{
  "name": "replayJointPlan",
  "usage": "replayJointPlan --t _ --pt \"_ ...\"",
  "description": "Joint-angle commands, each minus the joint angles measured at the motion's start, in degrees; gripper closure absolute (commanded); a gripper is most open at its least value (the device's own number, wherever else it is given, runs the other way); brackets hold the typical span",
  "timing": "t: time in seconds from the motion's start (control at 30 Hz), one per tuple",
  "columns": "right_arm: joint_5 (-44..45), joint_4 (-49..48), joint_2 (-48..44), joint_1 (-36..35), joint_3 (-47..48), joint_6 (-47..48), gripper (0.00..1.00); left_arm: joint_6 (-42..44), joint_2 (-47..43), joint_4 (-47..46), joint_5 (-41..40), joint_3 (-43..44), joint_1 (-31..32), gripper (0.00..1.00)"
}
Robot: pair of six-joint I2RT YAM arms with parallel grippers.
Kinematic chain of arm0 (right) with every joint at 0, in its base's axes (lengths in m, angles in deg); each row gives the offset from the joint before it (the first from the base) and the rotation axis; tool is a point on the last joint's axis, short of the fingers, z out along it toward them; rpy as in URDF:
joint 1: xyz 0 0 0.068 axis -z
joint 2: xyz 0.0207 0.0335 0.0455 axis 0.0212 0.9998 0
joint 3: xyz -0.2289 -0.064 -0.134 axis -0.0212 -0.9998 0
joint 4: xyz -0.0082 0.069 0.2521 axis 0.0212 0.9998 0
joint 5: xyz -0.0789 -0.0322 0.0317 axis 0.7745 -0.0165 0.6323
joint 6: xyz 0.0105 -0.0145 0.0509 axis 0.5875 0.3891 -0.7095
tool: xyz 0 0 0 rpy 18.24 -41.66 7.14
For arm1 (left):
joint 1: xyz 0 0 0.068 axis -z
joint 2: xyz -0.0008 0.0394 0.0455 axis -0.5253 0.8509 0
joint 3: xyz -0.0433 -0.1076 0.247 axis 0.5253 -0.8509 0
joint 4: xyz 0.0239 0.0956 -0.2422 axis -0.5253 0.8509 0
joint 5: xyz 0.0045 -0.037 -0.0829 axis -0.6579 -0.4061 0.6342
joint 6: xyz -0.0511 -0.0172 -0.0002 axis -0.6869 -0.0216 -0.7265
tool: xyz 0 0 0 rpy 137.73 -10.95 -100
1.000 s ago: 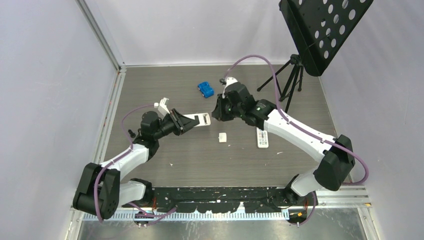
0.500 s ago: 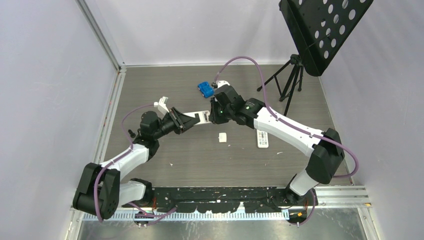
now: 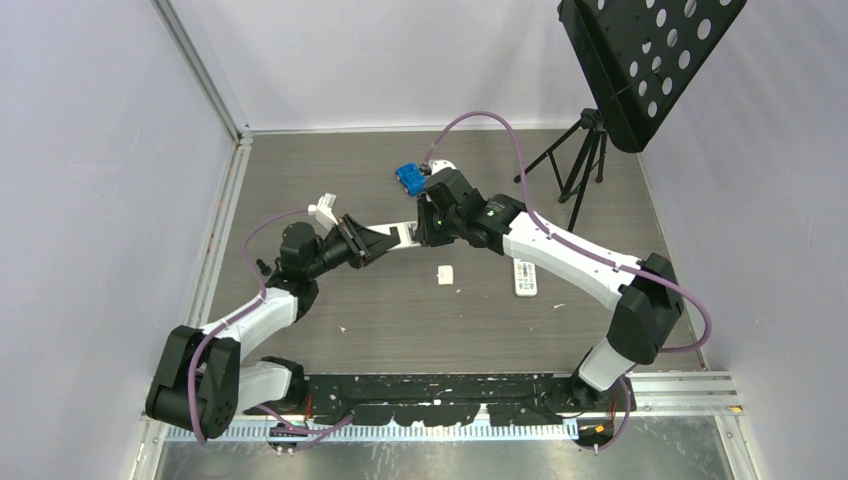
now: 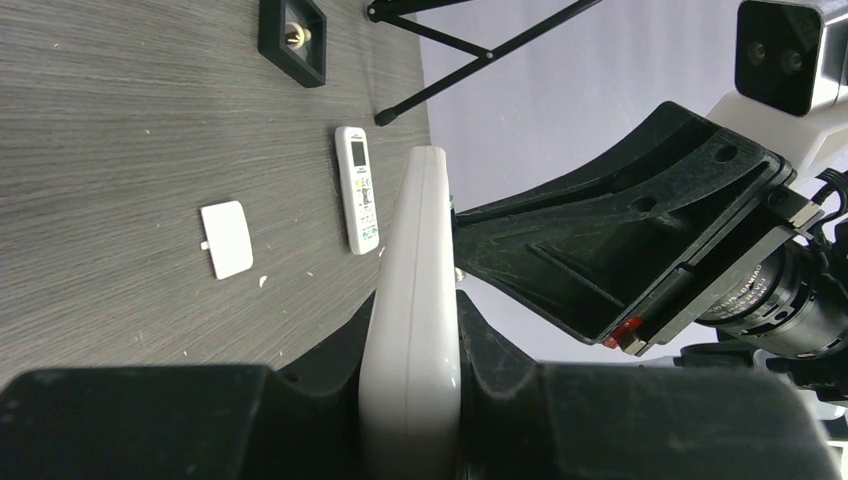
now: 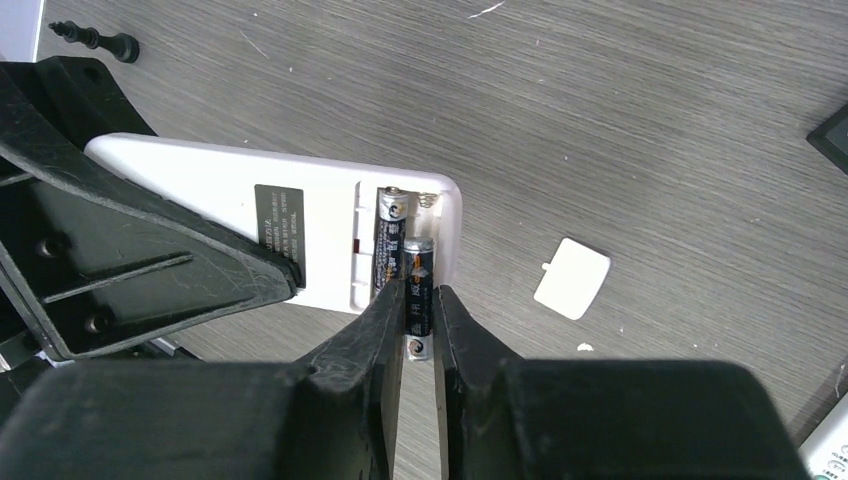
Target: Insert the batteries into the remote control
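Note:
My left gripper (image 3: pixel 375 242) is shut on the remote control (image 3: pixel 402 235), holding the white slab back face up above the table; in the left wrist view the remote control (image 4: pixel 415 300) sits clamped between both jaws of that gripper (image 4: pixel 410 330). In the right wrist view the remote control (image 5: pixel 320 225) shows its black label and open slot. One battery (image 5: pixel 389 235) lies in the slot. My right gripper (image 5: pixel 420 295) is shut on a second battery (image 5: pixel 418 290), whose far end rests in the slot beside the first. From above, the right gripper (image 3: pixel 425 230) meets the remote's end.
A small white battery cover (image 3: pixel 445 274) lies on the table below the remote. A second white remote with buttons (image 3: pixel 525 277) lies to the right. A blue toy car (image 3: pixel 408 177) sits behind the right wrist. A black tripod stand (image 3: pixel 580 165) stands at the back right.
The right arm has moved slightly left at the end of the held remote. The left arm has stayed still.

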Motion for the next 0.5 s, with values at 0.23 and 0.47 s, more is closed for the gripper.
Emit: replayJointPlan --t 0.23,0.47 --pt "0.7 -2.2 -1.6 -0.2 1.6 -3.5 0.64 -5.0 -0.4 -6.2 1.9 1.0 0.1 1.0" --pt "3.1 -7.8 -8.4 0.2 -3.6 -8.4 0.47 -11.6 0.2 -8.4 0.5 -0.3 0.1 1.0"
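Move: Right between the right fingers sits the second battery, its middle only about 1 cm ahead of that hand; the first battery lies 2 cm to the hand's left and 2 cm ahead, already in the remote control, whose middle is some 6 cm left and 2 cm ahead. The battery cover lies on the table about 6 cm right, straight across, 15 cm below. From the left hand, which grips the remote, the second battery is roughly 5 cm right and level. Opening wide around the second battery, the right fingers spread from a narrow gap to about half open, almost in place at first, then rise about 1 cm with a slight clockwise turn and come clear of the battery. The left hand keeps its grip on the remote control and lifts it about 1 cm, tilting it some 5 degrees. ##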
